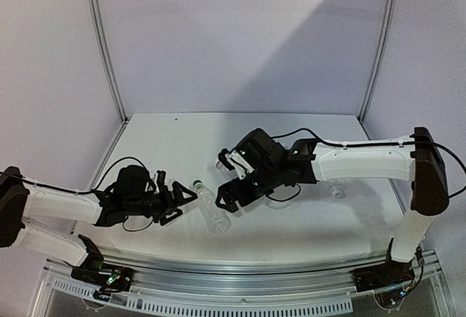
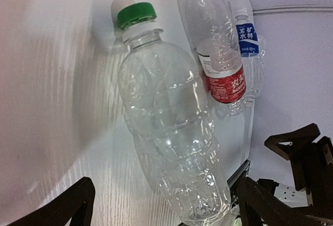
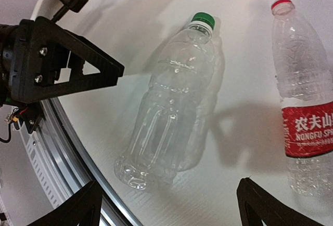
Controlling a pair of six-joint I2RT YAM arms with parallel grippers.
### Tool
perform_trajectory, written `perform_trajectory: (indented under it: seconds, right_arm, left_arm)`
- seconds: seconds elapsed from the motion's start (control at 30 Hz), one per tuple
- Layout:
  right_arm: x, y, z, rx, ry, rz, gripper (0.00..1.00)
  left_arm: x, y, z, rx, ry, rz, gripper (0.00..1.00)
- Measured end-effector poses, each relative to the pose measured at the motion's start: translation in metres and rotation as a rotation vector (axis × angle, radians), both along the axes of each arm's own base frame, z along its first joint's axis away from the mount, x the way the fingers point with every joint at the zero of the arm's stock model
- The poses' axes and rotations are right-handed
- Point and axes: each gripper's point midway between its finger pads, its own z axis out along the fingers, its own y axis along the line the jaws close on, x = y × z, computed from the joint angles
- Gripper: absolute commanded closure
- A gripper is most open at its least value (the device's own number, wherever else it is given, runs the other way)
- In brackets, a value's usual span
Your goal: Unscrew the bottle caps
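Note:
An unlabelled clear bottle (image 1: 213, 213) (image 2: 166, 122) (image 3: 171, 111) lies on the white table, its green cap (image 2: 136, 14) (image 3: 202, 19) screwed on and pointing away from the arms. My left gripper (image 1: 182, 206) (image 2: 166, 210) is open, its fingers wide apart to the left of the bottle without touching it. My right gripper (image 1: 231, 182) (image 3: 171, 208) hovers open above the same bottle. A red-label bottle (image 2: 221, 65) (image 3: 304, 106) lies beside it, and a blue-label bottle (image 2: 248, 44) lies beyond that. A rounded shadow lies just behind the green cap.
A metal rail (image 1: 240, 288) (image 3: 67, 148) runs along the table's near edge, close to the bottle's base. Another clear bottle (image 1: 338, 188) lies under the right arm's forearm. Walls close the table (image 1: 167, 135) at the back and sides.

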Motion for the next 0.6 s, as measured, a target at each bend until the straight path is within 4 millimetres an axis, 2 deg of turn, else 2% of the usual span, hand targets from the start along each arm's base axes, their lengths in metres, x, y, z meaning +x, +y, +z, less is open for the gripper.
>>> perform_trajectory:
  seconds: [0.1,0.17,0.3,0.4,0.6]
  right_arm:
    - [-0.002,0.012,-0.009,0.033,0.041,0.008,0.09]
    - [-0.005,0.019,-0.023,0.038,0.080,0.012,0.09]
    - [-0.011,0.023,-0.045,0.013,0.134,0.014,0.09]
    - [-0.014,0.031,-0.049,-0.002,0.143,0.019,0.09]
    - [-0.017,0.043,-0.055,-0.015,0.139,0.024,0.10]
  left_arm:
    - [-0.006,0.004,-0.007,-0.017,0.026,0.018,0.03]
    - [-0.008,0.007,-0.007,-0.025,0.030,0.032,0.03]
    - [-0.006,0.014,0.008,-0.058,-0.019,0.068,0.03]
    - [-0.003,0.019,0.019,-0.086,-0.059,0.095,0.03]
    - [-0.002,0.029,0.023,-0.097,-0.086,0.127,0.03]
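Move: The green-capped bottle lies between the hands. From the right hand its middle is about 4 cm ahead, 5 cm left and 9 cm below; its green cap is roughly 13 cm ahead and 9 cm left, and the red-label bottle's middle some 15 cm ahead and 5 cm right. From the left hand the green-capped bottle's middle is about 2 cm ahead, 7 cm right and 4 cm lower, its cap roughly 11 cm ahead and 3 cm right. Down and to the left, the right hand drops about 5 cm and slides some 4 cm across towards the base half of the green-capped bottle, drawing back slightly, its wide-open fingers tipping a little further down. The left hand, also open, dips barely, then backs off about 3 cm to its left and rises about 2 cm away from the bottle, turning slightly counter-clockwise. ##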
